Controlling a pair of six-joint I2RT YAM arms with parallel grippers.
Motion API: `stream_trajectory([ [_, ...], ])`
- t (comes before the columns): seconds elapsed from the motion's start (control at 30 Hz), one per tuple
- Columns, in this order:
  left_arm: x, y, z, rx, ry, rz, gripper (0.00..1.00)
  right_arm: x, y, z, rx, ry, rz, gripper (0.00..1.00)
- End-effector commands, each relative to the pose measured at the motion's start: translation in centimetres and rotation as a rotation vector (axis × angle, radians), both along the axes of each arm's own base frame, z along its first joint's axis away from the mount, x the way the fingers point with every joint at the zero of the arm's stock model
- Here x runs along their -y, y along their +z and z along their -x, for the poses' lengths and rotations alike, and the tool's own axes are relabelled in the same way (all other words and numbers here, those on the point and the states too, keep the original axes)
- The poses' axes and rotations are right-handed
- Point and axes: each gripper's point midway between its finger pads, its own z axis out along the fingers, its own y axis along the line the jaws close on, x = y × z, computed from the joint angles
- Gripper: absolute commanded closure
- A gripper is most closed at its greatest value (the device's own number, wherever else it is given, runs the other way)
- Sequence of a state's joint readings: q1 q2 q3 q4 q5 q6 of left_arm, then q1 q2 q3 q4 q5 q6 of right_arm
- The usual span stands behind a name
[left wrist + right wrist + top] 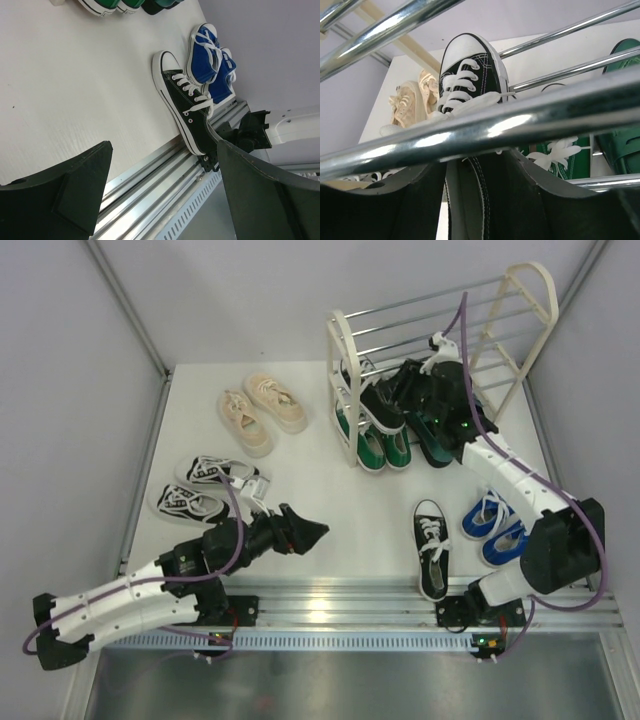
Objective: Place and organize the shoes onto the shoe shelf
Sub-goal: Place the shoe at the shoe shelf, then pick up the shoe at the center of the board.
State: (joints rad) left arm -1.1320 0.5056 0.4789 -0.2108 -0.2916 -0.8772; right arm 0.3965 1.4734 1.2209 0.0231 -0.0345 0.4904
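The shoe shelf stands at the back right, and its silver rods cross the right wrist view. One black sneaker lies on a tier, toe away from the camera. My right gripper reaches into the shelf; its jaws stand open either side of that sneaker's heel, with a gap showing on the left. The other black sneaker lies near the front rail. My left gripper hovers open and empty over the front edge.
Green sneakers sit on the shelf's bottom tier, dark green loafers beside them. Blue sneakers lie right of the black one. Cream sneakers and striped sneakers lie on the left. A metal rail runs along the front.
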Motion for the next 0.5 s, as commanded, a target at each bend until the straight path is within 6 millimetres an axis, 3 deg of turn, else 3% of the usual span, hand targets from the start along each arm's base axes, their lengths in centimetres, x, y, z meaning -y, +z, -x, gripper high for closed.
stream_trajectory([
  [0.0, 1.7, 2.8, -0.1, 0.029, -0.040, 0.069, 0.09, 0.6, 4.7, 1.0, 0.143, 0.008, -0.029, 0.50],
  [0.3, 6.1, 1.4, -0.7, 0.009, -0.103, 0.013, 0.09, 4.5, 5.6, 4.3, 0.211, 0.003, 0.130, 0.36],
  [0.33, 7.2, 0.5, -0.6, -0.006, -0.116, -0.015, 0.09, 5.2, 4.9, 5.5, 0.192, 0.022, 0.204, 0.34],
  [0.37, 7.9, 0.8, -0.6, -0.006, -0.124, -0.013, 0.09, 5.1, 4.9, 6.3, 0.201, 0.077, 0.236, 0.30],
  [0.4, 8.8, 0.7, -0.3, -0.010, -0.135, -0.019, 0.09, 4.8, 4.7, 7.4, 0.218, 0.161, 0.278, 0.28],
  [0.43, 9.9, -0.8, -0.5, -0.031, -0.137, -0.064, 0.09, 4.9, 4.8, 9.1, 0.299, 0.286, 0.409, 0.27],
  [0.47, 10.9, -0.1, -0.5, -0.028, -0.141, -0.060, 0.09, 4.8, 3.3, 11.2, 0.261, 0.417, 0.429, 0.25],
])
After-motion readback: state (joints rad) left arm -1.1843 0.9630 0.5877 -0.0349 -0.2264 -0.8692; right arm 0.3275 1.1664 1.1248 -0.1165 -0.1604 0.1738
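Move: The black shoe still on the table lies some 29 cm back, 10 cm to the right and 24 cm below the right hand; from the left hand it is about 26 cm to the right, level forward, 17 cm lower. The blue shoes lie roughly 15 cm right of that shoe and 7 cm farther out. The already shelved black shoe's middle is about 6 cm ahead, 4 cm left and 4 cm below the right hand, its heel still by the fingers. The right hand opens its part-open fingers further and comes clear of the shelved black shoe's heel, drawing away from the shelf about 6 to 7 cm back while moving some 5 cm to the right and as much up, slowly at first and then faster, tilting its fingers up and rolling. Meanwhile the left hand, empty and wide open, sweeps about 7 cm to the right and 4 cm down towards the remaining black shoe, turning a little clockwise. ##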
